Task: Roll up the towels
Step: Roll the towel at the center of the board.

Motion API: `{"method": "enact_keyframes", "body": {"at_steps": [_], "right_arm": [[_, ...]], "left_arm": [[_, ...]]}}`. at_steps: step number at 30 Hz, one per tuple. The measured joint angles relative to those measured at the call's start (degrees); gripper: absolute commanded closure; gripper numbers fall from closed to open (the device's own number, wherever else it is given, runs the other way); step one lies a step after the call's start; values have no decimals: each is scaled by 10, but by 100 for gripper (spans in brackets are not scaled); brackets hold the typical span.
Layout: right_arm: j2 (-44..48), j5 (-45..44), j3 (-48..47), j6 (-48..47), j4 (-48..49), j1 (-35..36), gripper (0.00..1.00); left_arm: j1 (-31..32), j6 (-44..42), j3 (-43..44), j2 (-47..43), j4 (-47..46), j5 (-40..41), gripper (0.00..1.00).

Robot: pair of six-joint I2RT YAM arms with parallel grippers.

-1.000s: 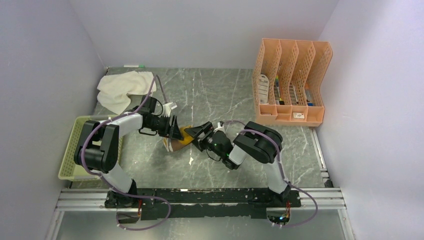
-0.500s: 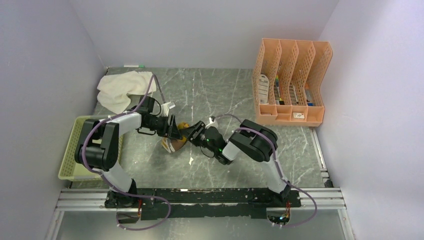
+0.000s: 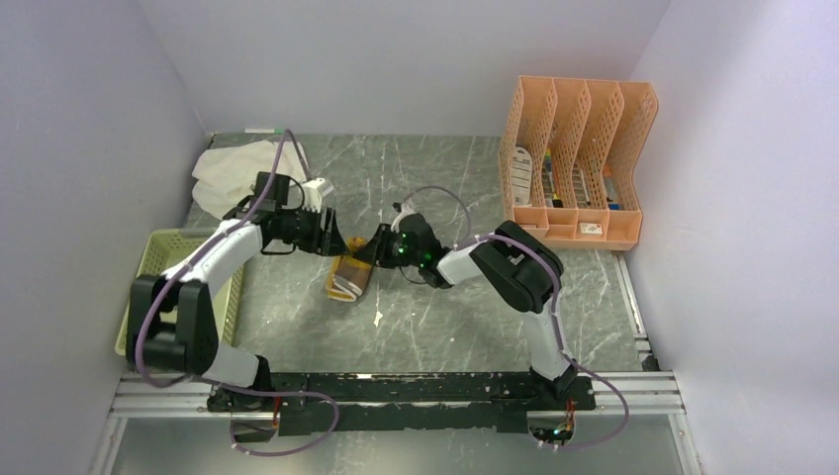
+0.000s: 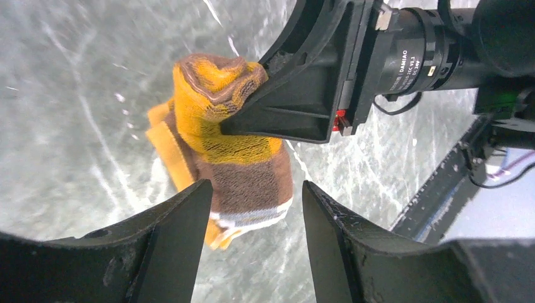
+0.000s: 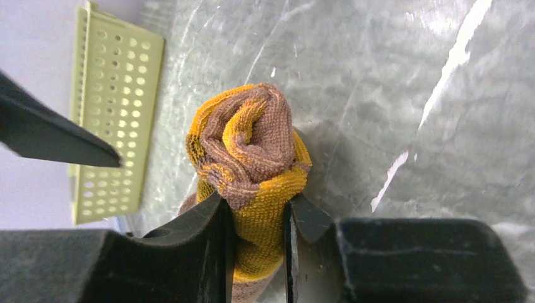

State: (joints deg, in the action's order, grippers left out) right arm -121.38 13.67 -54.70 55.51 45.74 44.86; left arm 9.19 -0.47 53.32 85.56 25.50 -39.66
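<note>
The brown towel [image 3: 350, 278] with mustard-yellow edging lies rolled near the table's middle. Its coiled end [image 5: 249, 142] is tilted up off the table. My right gripper [image 5: 255, 205] is shut on that yellow end, one finger pressed to each side of it. From the left wrist the same gripper [image 4: 303, 82] shows as a black wedge over the towel [image 4: 246, 170]. My left gripper [image 4: 255, 186] stands open just left of the roll, with nothing between its fingers and no contact with the cloth. The cream-white towel [image 3: 230, 168] lies crumpled at the far left, partly behind the left arm.
A green mesh basket [image 3: 163, 247] sits along the left edge of the table. An orange file rack [image 3: 579, 163] with small items stands at the back right. Grey walls close in the table on three sides.
The right gripper has moved left and farther back and closed on the roll's yellow end. The left gripper has drawn back slightly to the left, still open.
</note>
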Motion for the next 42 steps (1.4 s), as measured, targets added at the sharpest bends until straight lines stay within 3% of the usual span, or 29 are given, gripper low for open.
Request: {"method": "enact_keyframes", "body": {"at_steps": [7, 9, 11, 14, 19, 22, 27, 36, 42], "right_arm": [[62, -12, -118, -227, -282, -23, 84], [66, -36, -160, -284, -358, -26, 85], [66, -61, -191, -322, -414, -27, 84], [66, -103, -226, -366, -491, -27, 82], [60, -165, -286, -421, -617, -27, 81], [49, -191, -315, -444, -679, -26, 81], [30, -229, -352, -457, -772, -27, 91], [26, -331, -365, -423, -889, -25, 91], [14, -369, -401, -394, -978, -27, 91]], "left_arm": [[10, -3, -10, -107, 2, 75, 29], [37, 12, -26, -127, -5, 120, 7], [83, 34, -43, -140, -10, 170, 1], [146, 92, -78, -151, -34, 242, 0], [174, 188, -146, -182, -89, 316, 0], [190, 227, -168, -192, -135, 341, 0], [203, 268, -179, -194, -202, 352, 0], [219, 308, -215, -220, -297, 325, 0], [282, 301, -246, -242, -362, 327, 0]]}}
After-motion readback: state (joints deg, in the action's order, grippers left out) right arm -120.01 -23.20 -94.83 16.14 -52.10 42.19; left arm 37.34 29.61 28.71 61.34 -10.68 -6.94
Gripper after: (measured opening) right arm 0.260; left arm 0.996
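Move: The folded yellow-and-brown towel is already pinched at its far end by the right hand, its middle roughly 4 cm back, 2 cm left and slightly below. The open board just right of centre, where it is headed, lies some 17 cm to that hand's right, about level fore and aft, 3 cm lower; a white scuff mark is about 14 cm back, 4 cm right. From the left hand the towel's middle is about 6 cm back, 3 cm left, 8 cm below. The towel, still pinched by its far end, is carried by the right hand nearly 19 cm to the right towards the open middle of the board, bowing some 6 cm forward and partly back, a little raised, while the wrist rolls nearly 80 degrees until the fingers point mainly down. The empty left hand rises, dips back, then follows to the right, about 8 cm overall, opening its fingers fully and swivelling counter-clockwise. ##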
